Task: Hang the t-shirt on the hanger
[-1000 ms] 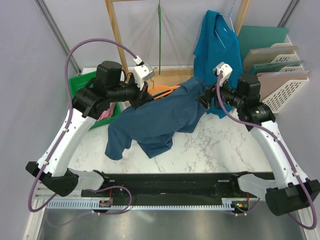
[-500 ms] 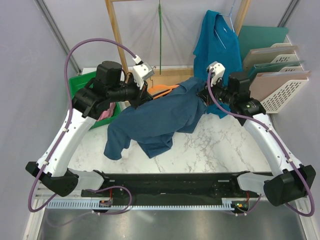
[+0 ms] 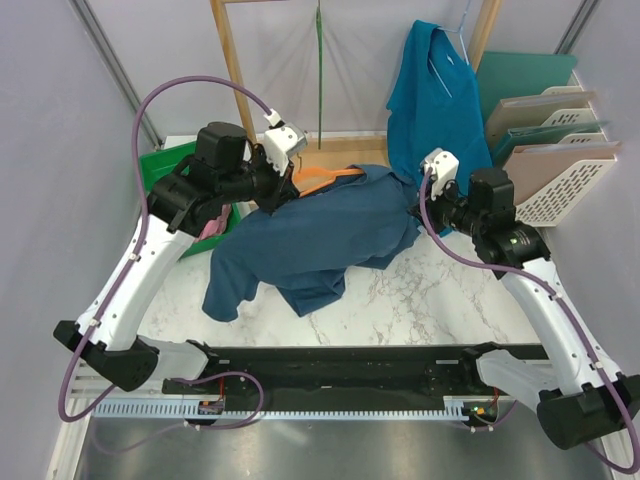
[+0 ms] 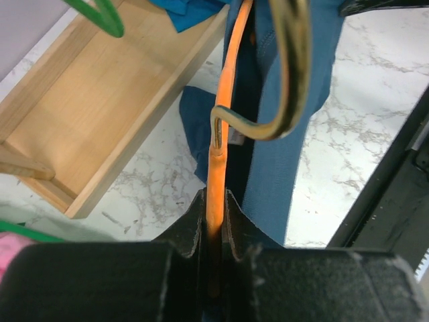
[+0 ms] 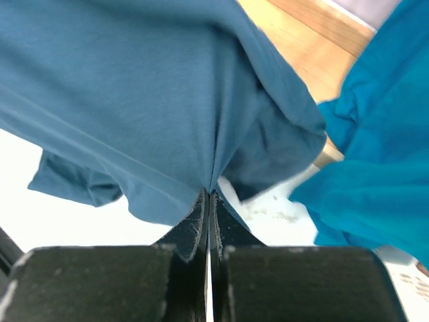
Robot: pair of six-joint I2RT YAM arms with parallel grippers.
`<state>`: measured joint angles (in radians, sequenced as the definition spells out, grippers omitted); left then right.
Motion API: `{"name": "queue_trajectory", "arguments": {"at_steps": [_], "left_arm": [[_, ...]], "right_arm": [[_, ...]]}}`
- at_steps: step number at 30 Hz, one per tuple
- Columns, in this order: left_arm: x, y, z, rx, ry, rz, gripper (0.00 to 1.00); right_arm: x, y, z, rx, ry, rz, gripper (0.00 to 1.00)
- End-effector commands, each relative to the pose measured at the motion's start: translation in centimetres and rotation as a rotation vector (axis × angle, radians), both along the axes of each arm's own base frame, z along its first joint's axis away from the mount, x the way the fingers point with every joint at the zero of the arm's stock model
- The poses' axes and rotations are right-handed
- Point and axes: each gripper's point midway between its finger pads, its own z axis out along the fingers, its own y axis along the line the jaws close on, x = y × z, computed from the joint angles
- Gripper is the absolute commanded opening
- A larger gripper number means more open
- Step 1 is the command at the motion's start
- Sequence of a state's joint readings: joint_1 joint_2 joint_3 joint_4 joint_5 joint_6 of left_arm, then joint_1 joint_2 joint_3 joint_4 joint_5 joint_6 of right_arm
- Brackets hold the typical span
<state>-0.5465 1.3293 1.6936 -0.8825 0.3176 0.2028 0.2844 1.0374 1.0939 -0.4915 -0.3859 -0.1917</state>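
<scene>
The dark navy t-shirt (image 3: 320, 235) is draped over the orange hanger (image 3: 325, 178) above the marble table, its lower part trailing down to the left. My left gripper (image 3: 283, 190) is shut on the hanger's orange bar (image 4: 221, 134), which runs between the jaws (image 4: 214, 201); the metal hook (image 4: 295, 67) curves just beyond, with t-shirt cloth (image 4: 288, 161) beside it. My right gripper (image 3: 418, 207) is at the t-shirt's right edge. Its jaws (image 5: 209, 194) are shut on a pinch of the navy cloth (image 5: 147, 87).
A teal shirt (image 3: 435, 90) hangs at the back right, close to my right arm. A green hanger (image 3: 319, 60) hangs from the wooden rack (image 3: 235, 80). A green bin (image 3: 165, 165) with a pink garment (image 3: 212, 228) stands left. File racks (image 3: 550, 130) stand right.
My right gripper has shut on the t-shirt's right edge. The left gripper still holds the hanger, nearly unmoved.
</scene>
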Motion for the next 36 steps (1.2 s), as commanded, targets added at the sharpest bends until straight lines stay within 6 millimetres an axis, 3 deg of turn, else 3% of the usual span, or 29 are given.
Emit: {"name": "queue_trajectory", "arguments": {"at_steps": [1, 3, 11, 12, 14, 15, 18, 21, 24, 26, 28, 31, 36], "left_arm": [[4.0, 3.1, 4.4, 0.001, -0.205, 0.217, 0.02], [3.3, 3.0, 4.8, -0.031, -0.212, 0.184, 0.02], [-0.4, -0.4, 6.6, -0.2, -0.178, -0.044, 0.02], [-1.4, -0.9, 7.0, -0.22, -0.178, -0.105, 0.02], [-2.0, -1.3, 7.1, -0.227, -0.177, -0.146, 0.02], [-2.9, -1.8, 7.2, -0.231, -0.171, -0.21, 0.02], [-4.4, -2.1, 7.0, -0.208, -0.174, -0.306, 0.02], [-5.5, -2.2, 5.9, -0.127, -0.172, -0.394, 0.02], [-6.5, -2.8, 4.3, -0.042, -0.161, -0.48, 0.02], [-6.2, -3.3, 4.0, -0.016, -0.163, -0.488, 0.02], [-5.5, -3.6, 4.2, -0.018, -0.156, -0.45, 0.02], [-6.7, -4.7, 4.4, -0.035, -0.156, -0.539, 0.02], [-4.7, -5.4, 3.8, -0.023, -0.106, -0.414, 0.02]], "right_arm": [[0.1, -3.7, -1.0, -0.096, 0.039, -0.084, 0.0], [0.4, -4.5, -0.8, -0.088, 0.053, -0.087, 0.0], [-1.6, -0.4, -3.7, -0.059, 0.146, 0.104, 0.0], [-1.6, 0.0, -3.2, -0.054, 0.136, 0.122, 0.06], [-1.5, 0.3, -2.1, -0.043, 0.112, 0.143, 0.33], [-1.2, 0.3, -0.6, -0.056, 0.06, 0.153, 0.5], [-0.6, -0.5, 3.3, -0.116, -0.098, 0.159, 0.66], [-0.9, -0.7, 7.4, -0.173, -0.257, 0.203, 0.69], [-1.5, 0.2, 9.7, -0.219, -0.348, 0.321, 0.7], [-1.5, 0.8, 9.7, -0.252, -0.365, 0.396, 0.69], [-2.7, 1.7, 9.6, -0.288, -0.381, 0.497, 0.67], [-3.4, 2.8, 10.3, -0.278, -0.411, 0.539, 0.69], [-3.7, 4.4, 11.2, -0.26, -0.424, 0.553, 0.75]]}}
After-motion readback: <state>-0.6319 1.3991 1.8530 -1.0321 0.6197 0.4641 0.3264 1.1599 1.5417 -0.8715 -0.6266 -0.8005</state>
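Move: The left gripper already grips the orange hanger; the T-shirt's right shoulder edge, pinched in the shut right fingers, lies about 25 cm to its right, 4 cm back and 8 cm lower. From the right gripper, the hanger's right end is roughly 9 cm to the left, 7 cm ahead and 3 cm higher. The hanging teal shirt is about 18 cm ahead of it and 5 cm right at like height; the rack base is some 15 cm ahead, 20 cm left, 25 cm below. Tug the pinched shirt edge about 3 cm right with the right gripper, sink back left, then open to let go and rise some 13 cm above the cloth, fingers tipping up and turning counter-clockwise. Keep the left grip on the hanger: nudge it forward, then lift slightly and swing it back and right, turning clockwise. ##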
